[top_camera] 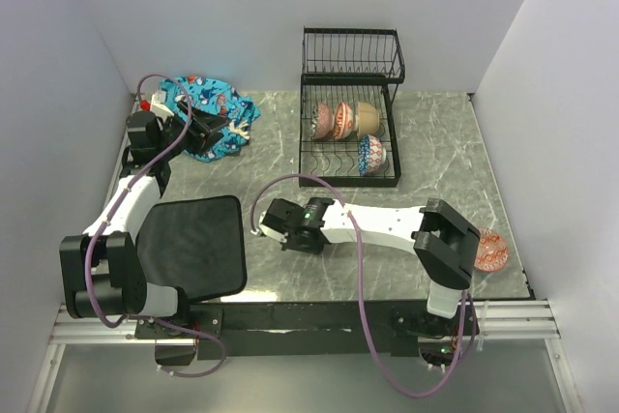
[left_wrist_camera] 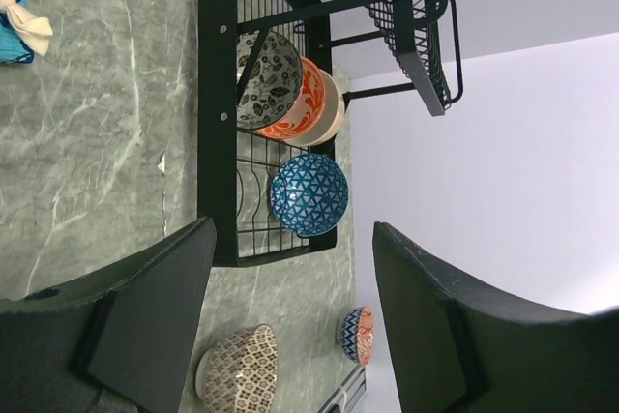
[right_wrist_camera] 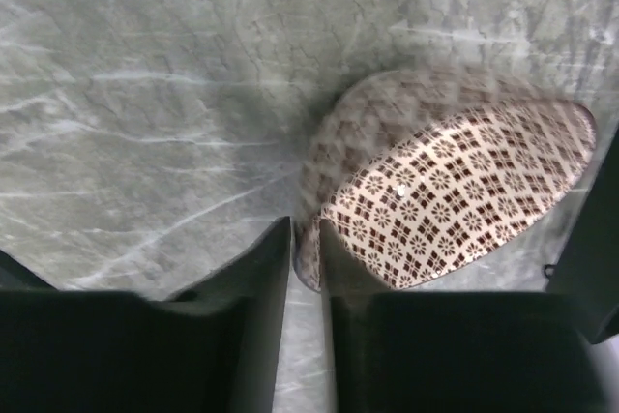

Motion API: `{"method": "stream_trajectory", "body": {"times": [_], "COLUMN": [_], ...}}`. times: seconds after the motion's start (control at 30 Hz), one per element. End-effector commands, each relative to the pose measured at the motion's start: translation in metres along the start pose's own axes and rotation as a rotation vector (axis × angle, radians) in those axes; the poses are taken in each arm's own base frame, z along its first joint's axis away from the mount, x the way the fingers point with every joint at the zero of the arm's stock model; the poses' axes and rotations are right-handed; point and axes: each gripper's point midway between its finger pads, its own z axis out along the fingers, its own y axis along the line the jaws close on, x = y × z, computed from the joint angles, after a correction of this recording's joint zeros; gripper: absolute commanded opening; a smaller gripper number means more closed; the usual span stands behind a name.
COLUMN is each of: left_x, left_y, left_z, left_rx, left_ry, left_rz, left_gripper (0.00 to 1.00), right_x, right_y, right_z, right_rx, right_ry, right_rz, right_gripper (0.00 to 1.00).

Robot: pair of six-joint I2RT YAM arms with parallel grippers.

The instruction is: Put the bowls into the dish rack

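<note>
The black wire dish rack (top_camera: 348, 147) stands at the back middle of the table. Its lower tier holds a black-and-white bowl (left_wrist_camera: 269, 79), a red-orange bowl (left_wrist_camera: 308, 103) and a cream bowl (left_wrist_camera: 332, 115) in a row, with a blue bowl (left_wrist_camera: 309, 193) in front. My right gripper (right_wrist_camera: 305, 249) is shut on the rim of the brown dotted bowl (right_wrist_camera: 455, 191), low over the table's middle (top_camera: 276, 222). I cannot tell whether the bowl touches the table. The salmon-orange bowl (top_camera: 490, 250) sits at the right edge. My left gripper (top_camera: 198, 128) is open and empty at the far left.
A blue patterned cloth (top_camera: 208, 108) lies under my left gripper at the back left. A black mat (top_camera: 189, 244) lies at the near left. White walls close in the table on three sides. The rack's upper basket (top_camera: 353, 55) holds nothing.
</note>
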Motion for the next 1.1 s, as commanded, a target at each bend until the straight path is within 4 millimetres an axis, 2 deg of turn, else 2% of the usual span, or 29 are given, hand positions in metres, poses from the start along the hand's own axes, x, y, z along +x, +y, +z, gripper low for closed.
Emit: {"method": "stream_trajectory", "body": {"times": [0.0,0.03,0.13,0.3,0.33,0.4,0.43,0.6,0.63,0.7,0.73,0.77,0.8,0.83,0.87,0.9,0.93,0.97,1.0,1.03,1.07], "left_x": [-0.005,-0.006,-0.007,-0.011,-0.015,-0.015,-0.021,-0.022,-0.022,-0.022,-0.017,-0.013,-0.009,0.002,0.025,0.036,0.041,0.091,0.105,0.115,0.143], "left_y": [-0.022,-0.023,-0.023,-0.034,-0.043,-0.048,-0.058,-0.084,-0.090,-0.104,-0.100,-0.100,-0.109,-0.100,-0.104,-0.121,-0.106,-0.104,-0.100,-0.084,-0.094], "left_z": [-0.008,-0.009,-0.009,-0.010,-0.012,-0.014,-0.016,-0.032,-0.036,-0.043,-0.045,-0.044,-0.047,-0.047,-0.047,-0.049,-0.037,-0.044,-0.043,-0.040,-0.044], "left_rx": [0.071,0.074,0.074,0.079,0.098,0.095,0.110,0.135,0.138,0.164,0.154,0.168,0.207,0.193,0.233,0.275,0.241,0.269,0.303,0.238,0.311], "left_ry": [-0.024,-0.026,-0.026,-0.015,-0.017,0.001,-0.006,0.029,0.042,0.059,0.092,0.124,0.154,0.223,0.308,0.350,0.386,0.551,0.598,0.638,0.660], "left_rz": [0.035,0.036,0.038,0.076,0.121,0.156,0.233,0.460,0.529,0.611,0.654,0.681,0.777,0.771,0.804,0.896,1.098,1.153,1.309,1.394,1.483], "left_gripper": [0.72,0.72,0.72,0.72,0.72,0.72,0.72,0.72,0.71,0.71,0.72,0.72,0.71,0.71,0.71,0.72,0.72,0.72,0.72,0.72,0.72], "right_x": [-0.012,-0.012,-0.014,-0.020,-0.021,-0.027,-0.029,-0.033,-0.029,-0.020,-0.005,0.001,0.004,0.030,0.037,0.042,0.050,0.067,0.069,0.070,0.077], "right_y": [-0.005,-0.005,-0.005,-0.016,-0.019,-0.026,-0.030,-0.048,-0.059,-0.070,-0.098,-0.112,-0.115,-0.149,-0.161,-0.169,-0.179,-0.195,-0.200,-0.203,-0.209], "right_z": [-0.009,-0.008,-0.009,-0.020,-0.025,-0.035,-0.045,-0.092,-0.108,-0.119,-0.129,-0.136,-0.145,-0.144,-0.149,-0.153,-0.155,-0.155,-0.159,-0.162,-0.162], "right_rx": [0.012,0.011,0.012,0.053,0.060,0.079,0.090,0.131,0.144,0.117,0.126,0.118,0.054,0.088,0.081,0.050,0.060,0.088,0.088,0.086,0.111], "right_ry": [-0.020,-0.020,-0.020,-0.047,-0.061,-0.092,-0.120,-0.257,-0.300,-0.341,-0.371,-0.398,-0.439,-0.428,-0.450,-0.487,-0.498,-0.499,-0.530,-0.550,-0.551], "right_rz": [-0.012,-0.011,-0.011,-0.006,-0.010,-0.003,0.003,0.085,0.136,0.281,0.415,0.498,0.587,0.725,0.786,0.849,0.895,0.954,1.007,1.014,1.031], "right_gripper": [0.36,0.43,0.55,0.60,0.62,0.64,0.66,0.69,0.70,0.70,0.71,0.71,0.73,0.74,0.75,0.76,0.77,0.78,0.79,0.80,0.81]}}
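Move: The brown-patterned bowl hangs tilted from my right fingers, its middle about 4 cm ahead of them, 1 cm to the right and 2 cm lower. From my right hand, the blue bowl in the rack is some 21 cm ahead and 12 cm right; the dish rack's middle 27 cm ahead, 7 cm right. From my left hand the patterned bowl lies roughly 17 cm back, 19 cm right, 21 cm below; the black mat 21 cm back, 6 cm left. I open my right fingers wide at the patterned bowl's rim, almost in place at first, and let go, then lift about 18 cm while swinging some 15 cm right and nearly as far forward towards the blue bowl's end of the rack, turning clockwise with the fingers tipping up to slant forward. My left hand, empty and open, rises about 10 cm, then swings right and back, rolling and turning clockwise. ##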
